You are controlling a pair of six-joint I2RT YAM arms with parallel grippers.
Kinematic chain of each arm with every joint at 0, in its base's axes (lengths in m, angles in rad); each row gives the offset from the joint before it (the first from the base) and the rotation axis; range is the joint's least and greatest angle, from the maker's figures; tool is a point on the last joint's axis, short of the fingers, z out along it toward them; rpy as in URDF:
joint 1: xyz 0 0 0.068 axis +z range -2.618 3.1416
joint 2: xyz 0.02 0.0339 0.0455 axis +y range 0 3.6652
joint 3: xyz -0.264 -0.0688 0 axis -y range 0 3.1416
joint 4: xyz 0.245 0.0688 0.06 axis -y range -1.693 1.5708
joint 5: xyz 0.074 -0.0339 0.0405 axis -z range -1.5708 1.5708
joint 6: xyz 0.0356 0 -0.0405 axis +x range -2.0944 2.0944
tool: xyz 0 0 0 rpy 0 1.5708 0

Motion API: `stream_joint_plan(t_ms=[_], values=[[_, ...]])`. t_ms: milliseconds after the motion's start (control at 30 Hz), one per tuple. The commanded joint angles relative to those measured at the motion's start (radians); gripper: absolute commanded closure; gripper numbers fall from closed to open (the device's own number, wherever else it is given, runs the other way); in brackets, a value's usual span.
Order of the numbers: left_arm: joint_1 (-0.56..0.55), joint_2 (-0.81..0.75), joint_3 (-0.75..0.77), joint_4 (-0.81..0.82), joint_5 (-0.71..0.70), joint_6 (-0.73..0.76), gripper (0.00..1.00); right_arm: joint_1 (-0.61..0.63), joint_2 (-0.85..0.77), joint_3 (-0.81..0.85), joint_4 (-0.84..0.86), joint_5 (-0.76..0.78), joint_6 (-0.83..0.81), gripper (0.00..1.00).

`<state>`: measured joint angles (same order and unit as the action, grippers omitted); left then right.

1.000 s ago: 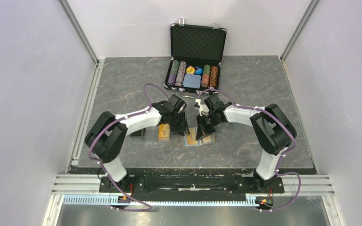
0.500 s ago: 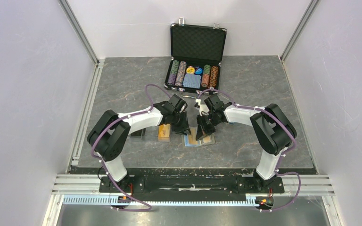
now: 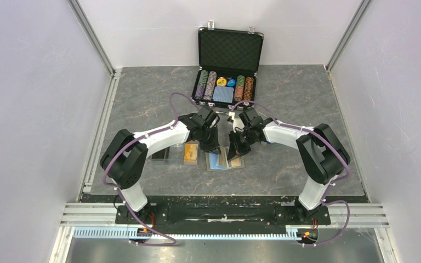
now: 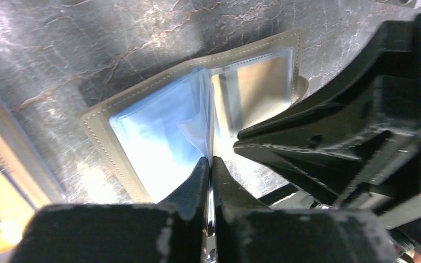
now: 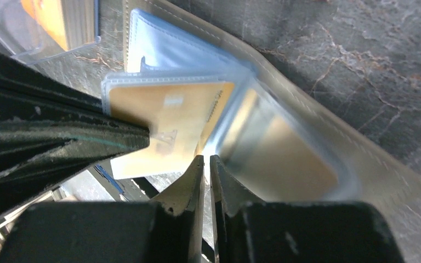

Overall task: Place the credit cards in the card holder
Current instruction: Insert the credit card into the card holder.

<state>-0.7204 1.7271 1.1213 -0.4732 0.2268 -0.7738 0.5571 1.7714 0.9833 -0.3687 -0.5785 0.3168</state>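
The khaki card holder (image 3: pixel 220 163) lies open on the table, its blue lining and clear sleeves (image 4: pixel 159 126) showing. My left gripper (image 4: pixel 211 160) is shut on the edge of one upright clear sleeve, the one with a gold-orange credit card (image 5: pixel 167 115) in it. My right gripper (image 5: pixel 206 159) stands at the sleeves' spine from the other side. Its fingers are a thin slit apart and nothing clearly lies between them. More orange credit cards sit in a clear box (image 3: pixel 191 153) left of the holder, and black ones in a box (image 3: pixel 160 155) further left.
An open black poker chip case (image 3: pixel 225 82) with chips and a blue deck stands at the back of the table. The two grippers (image 3: pixel 215 148) (image 3: pixel 233 155) nearly touch above the card holder. Aluminium rails run along the table's left edge (image 3: pixel 105 126).
Both grippers have moved slightly up and the holder now shows more blue lining. The left jaws have closed on the sleeve, and the right jaws have parted a little.
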Motion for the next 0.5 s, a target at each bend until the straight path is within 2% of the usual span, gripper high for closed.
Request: stream_joint_plan(t_ms=[0, 33, 100, 467], values=[[-0.002, -0.02, 0.075, -0.125, -0.033, 0.07, 0.79, -0.035, -0.089, 0.034, 0.006, 0.032, 0.023, 0.88], [-0.003, -0.016, 0.08, -0.124, -0.023, 0.067, 0.72, -0.043, -0.098, 0.034, 0.007, 0.032, 0.025, 0.88], [-0.005, -0.004, 0.089, -0.112, 0.006, 0.061, 0.65, -0.065, -0.115, 0.031, 0.005, 0.034, 0.027, 0.88], [-0.054, 0.096, 0.163, -0.025, 0.118, 0.016, 0.6, -0.172, -0.16, 0.022, -0.025, 0.023, -0.009, 0.87]])
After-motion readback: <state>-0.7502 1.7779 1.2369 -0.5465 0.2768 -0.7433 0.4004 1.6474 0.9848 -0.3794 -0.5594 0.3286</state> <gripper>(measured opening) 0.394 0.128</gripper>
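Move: The left hand pinches the raised clear page of the card holder, whose middle is about 2 cm right, 1 cm back and 4 cm below. The orange card box is some 11 cm left and 1 cm back. From the right hand, fingers almost shut, the card holder's middle is about 1 cm left, level and 2 cm below; the blue card stack is roughly 15 cm right and 9 cm ahead. Left fingers unpinch the page, easing up and right; right hand leaves the holder forward, right and up about 7 cm. ##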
